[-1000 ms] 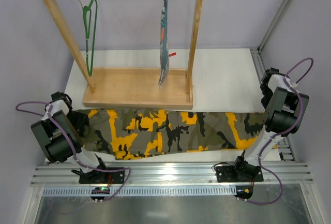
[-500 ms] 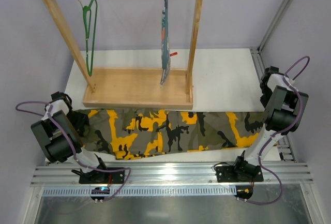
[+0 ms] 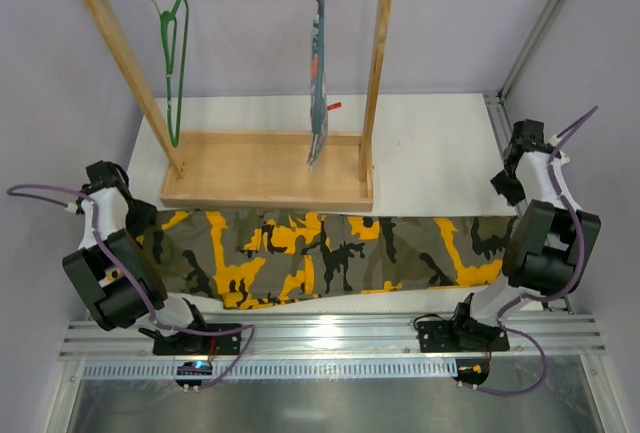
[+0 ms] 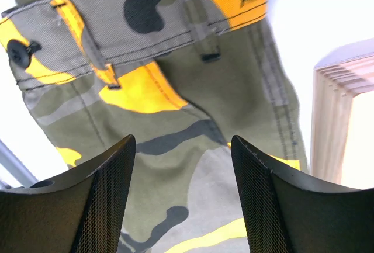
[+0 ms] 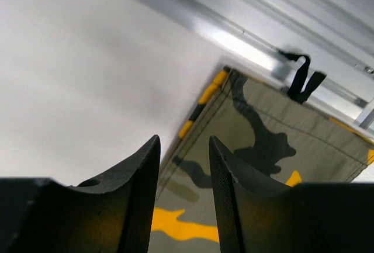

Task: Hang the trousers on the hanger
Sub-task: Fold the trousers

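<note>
The camouflage trousers (image 3: 330, 253) lie flat across the front of the table, waist to the left, leg ends to the right. The thin green hanger (image 3: 174, 63) hangs from the rack's rail at the back left, far from both arms. My left gripper (image 3: 138, 215) hovers open over the waistband (image 4: 175, 89), with nothing between its fingers (image 4: 182, 142). My right gripper (image 3: 503, 185) is open too (image 5: 184, 139), just above the corner of the leg hem (image 5: 263, 142) and holding nothing.
A wooden rack (image 3: 265, 168) stands behind the trousers; its base edge (image 4: 342, 118) is close to the right of my left gripper. A grey-blue hanger with a striped cloth (image 3: 318, 73) hangs on it. Aluminium rails (image 3: 330, 338) run along the near edge.
The right gripper has opened, let go of the leg end and drawn back from it. The left arm has lifted and pulled back to the left off the waist.
</note>
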{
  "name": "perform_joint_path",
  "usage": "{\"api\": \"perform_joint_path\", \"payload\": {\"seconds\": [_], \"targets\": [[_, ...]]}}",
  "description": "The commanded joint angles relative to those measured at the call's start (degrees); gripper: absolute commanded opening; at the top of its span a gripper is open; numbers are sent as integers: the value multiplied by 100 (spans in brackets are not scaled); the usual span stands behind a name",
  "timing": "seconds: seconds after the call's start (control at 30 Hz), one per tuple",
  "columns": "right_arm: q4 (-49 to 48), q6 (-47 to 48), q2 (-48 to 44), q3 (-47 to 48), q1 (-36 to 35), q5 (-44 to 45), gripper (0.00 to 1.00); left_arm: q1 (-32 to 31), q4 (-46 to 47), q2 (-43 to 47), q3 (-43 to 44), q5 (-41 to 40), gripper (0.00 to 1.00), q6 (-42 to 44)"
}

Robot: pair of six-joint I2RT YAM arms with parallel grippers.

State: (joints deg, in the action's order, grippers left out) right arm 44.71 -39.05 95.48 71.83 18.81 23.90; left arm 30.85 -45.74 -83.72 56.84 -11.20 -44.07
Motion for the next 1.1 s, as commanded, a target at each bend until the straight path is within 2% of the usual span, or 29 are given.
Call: {"api": "perform_joint_path", "payload": {"seconds": [0.0,0.07,0.1,0.17,0.3,0.47,0.6,0.67,0.7,0.83,0.9,1.07], "targets": [[-374,484,-590,-686,0,-1254,43,-18,204,-30,161,38,67,22],[-1067,661,-846,-1422,0,-2087,43,-27,406,-275,169,310,67,83],[-1496,844,-1030,-1635,0,-2283,43,-27,468,-381,204,355,67,109],[-1737,977,-1110,-2048,0,-2537,45,-27,513,-767,327,364,68,162],[-2009,1171,-1049,-2358,114,-2592,46,-9,478,-1312,468,136,69,268],[-2063,1206,-943,-2429,334,-2768,48,105,180,-1621,749,460,70,294],[-1844,1163,-1400,-2323,334,-2865,57,105,100,-983,925,750,72,329],[-1694,1110,-1689,-2174,334,-2786,60,27,56,-664,1066,935,100,399],[-1598,1040,-1752,-2130,334,-2803,67,-17,47,-437,1118,1005,100,426],[-1649,662,-2024,-2322,648,-3258,76,-596,73,64,1094,1777,100,557],[-1659,556,-2147,-2419,860,-3418,80,-973,230,303,935,1832,100,628],[-1105,442,-2639,-2401,1404,-2795,85,-1511,653,1058,285,2525,100,953]]}}
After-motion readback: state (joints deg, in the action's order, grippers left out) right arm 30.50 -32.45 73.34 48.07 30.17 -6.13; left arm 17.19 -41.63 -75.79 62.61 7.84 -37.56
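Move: The camouflage trousers lie flat across the table. From the left hand, the middle of the waistband is roughly 5 cm to the left, 3 cm back and 5 cm below; the rack base's near left corner is about 9 cm ahead, level sideways. From the right hand, the far corner at the leg ends is some 5 cm right, 3 cm back and 7 cm below; a black strap lies about 12 cm right and 11 cm back. Dip the left gripper about 4 cm beside the waistband, edging forward, then lift it away up, right and forward over the rack base's near edge, opening fully and turning about 30 degrees clockwise. Meanwhile sweep the right gripper left, down and slightly back near the leg ends' far edge, then raise it about 7 cm with a drift back right, widening its fingers. ##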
